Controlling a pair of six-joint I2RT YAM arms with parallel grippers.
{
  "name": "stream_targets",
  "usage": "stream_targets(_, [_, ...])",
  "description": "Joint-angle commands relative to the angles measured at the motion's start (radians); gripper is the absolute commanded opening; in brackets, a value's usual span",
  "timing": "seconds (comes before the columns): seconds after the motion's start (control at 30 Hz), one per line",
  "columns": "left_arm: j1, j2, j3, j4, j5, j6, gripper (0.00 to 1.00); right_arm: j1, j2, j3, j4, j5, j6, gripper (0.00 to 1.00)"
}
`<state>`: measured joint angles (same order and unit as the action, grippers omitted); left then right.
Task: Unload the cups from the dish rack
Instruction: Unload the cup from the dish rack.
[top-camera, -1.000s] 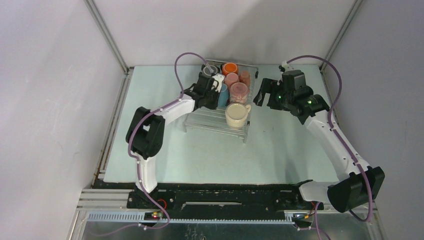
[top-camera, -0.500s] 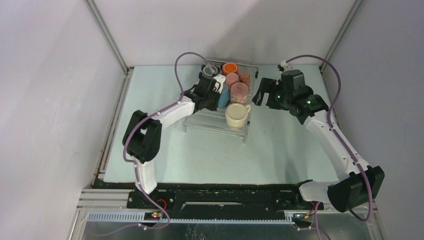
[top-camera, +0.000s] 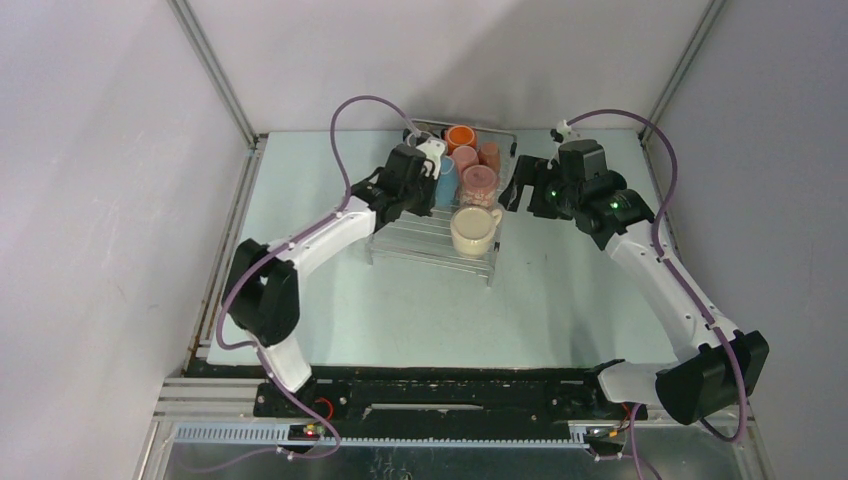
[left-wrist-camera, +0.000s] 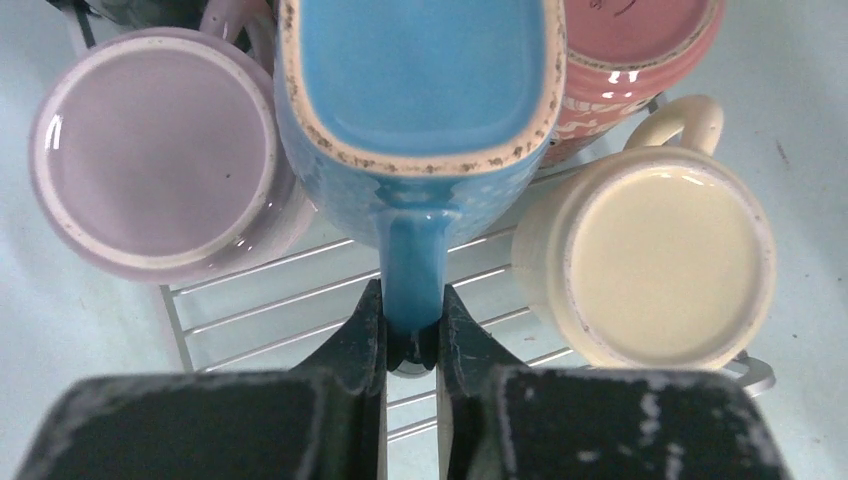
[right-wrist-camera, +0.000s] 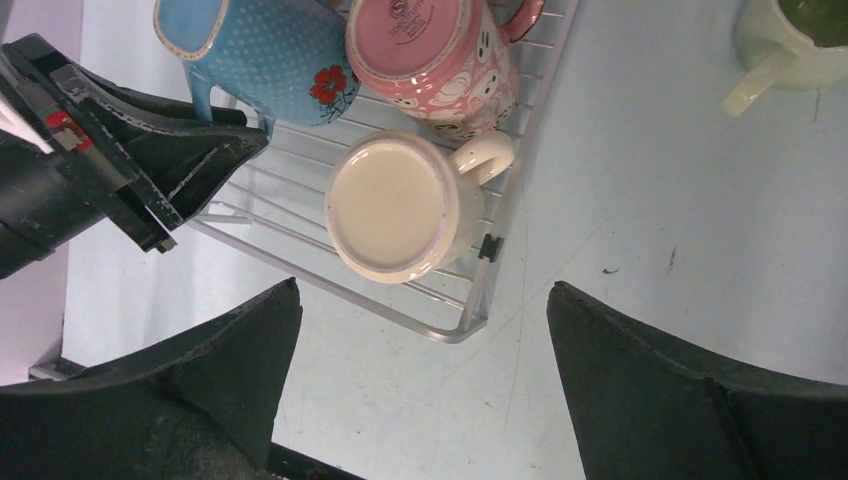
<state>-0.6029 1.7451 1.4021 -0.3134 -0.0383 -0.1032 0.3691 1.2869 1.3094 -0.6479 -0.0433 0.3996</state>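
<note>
The dish rack (top-camera: 432, 240) (left-wrist-camera: 262, 312) (right-wrist-camera: 468, 322) stands mid-table with several cups on it. My left gripper (top-camera: 430, 180) (left-wrist-camera: 412, 300) is shut on the handle of the blue cup (left-wrist-camera: 420, 90) (right-wrist-camera: 265, 55) (top-camera: 447, 186), which is upside down. Beside it are a lilac cup (left-wrist-camera: 160, 165), a cream cup (left-wrist-camera: 655, 260) (top-camera: 474, 230) (right-wrist-camera: 395, 205) and a speckled pink cup (right-wrist-camera: 430, 60) (top-camera: 479, 183). An orange cup (top-camera: 461, 136) stands at the rack's far end. My right gripper (top-camera: 516, 192) (right-wrist-camera: 422, 290) hangs open above the rack's right corner, holding nothing.
A pale green cup (right-wrist-camera: 790, 40) stands on the table to the right of the rack. The left gripper's black body (right-wrist-camera: 150, 160) reaches into the right wrist view beside the blue cup. White walls enclose the table on three sides.
The left jaws have closed a little tighter on the blue cup's handle, and the left arm's elbow has swung out to the left. The right gripper has drifted slightly toward the rack.
</note>
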Motion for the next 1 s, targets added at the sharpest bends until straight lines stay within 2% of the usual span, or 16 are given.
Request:
stream_targets(0.0, [-0.009,-0.120,0.000,0.051,-0.037,-0.023,0.00,0.011,0.002,-0.003,0.060,-0.031,0.027,1.00])
stream_targets(0.27, [-0.008,-0.194,0.066,-0.055,-0.026,-0.034,0.00,0.009,-0.009,-0.003,0.133,-0.134,0.062,1.00])
stream_targets(0.53, [-0.009,-0.253,0.151,-0.126,0.113,-0.104,0.00,-0.004,-0.027,-0.055,0.317,-0.318,0.188,1.00])
stream_targets(0.77, [-0.009,-0.302,0.164,-0.105,0.230,-0.212,0.00,-0.016,-0.037,-0.120,0.493,-0.426,0.309,1.00])
stream_targets(0.97, [-0.008,-0.336,0.145,-0.011,0.336,-0.352,0.00,-0.046,-0.055,-0.197,0.682,-0.496,0.440,1.00])
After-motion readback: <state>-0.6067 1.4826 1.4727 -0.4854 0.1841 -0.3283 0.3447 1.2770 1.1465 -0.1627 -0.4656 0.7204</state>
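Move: The left gripper already holds the blue cup by its handle, the body about 4 cm ahead and 3 cm right of the hand; the open right gripper is 16 cm right, 6 cm back and 9 cm higher. The cream cup sits 8 cm right, 2 cm back and 8 cm below the left hand, the pink cup 9 cm right, 8 cm ahead and 8 cm below. From the right hand the blue cup is 9 cm ahead, 13 cm left and 9 cm below. The left hand keeps its pinch on the blue cup's handle and carries the cup up some 12 cm while drawing back about 7 cm towards the robot, drifting a little left and then right, and in the second half rolling its left side down about 20 degrees. Wide open throughout, the right hand swings about 7 cm left and 4 to 5 cm up over the rack to meet the cup, rolling its left side up about 30 degrees and turning slightly counter-clockwise, its fingers ending close to the cup but not yet closed on it. ##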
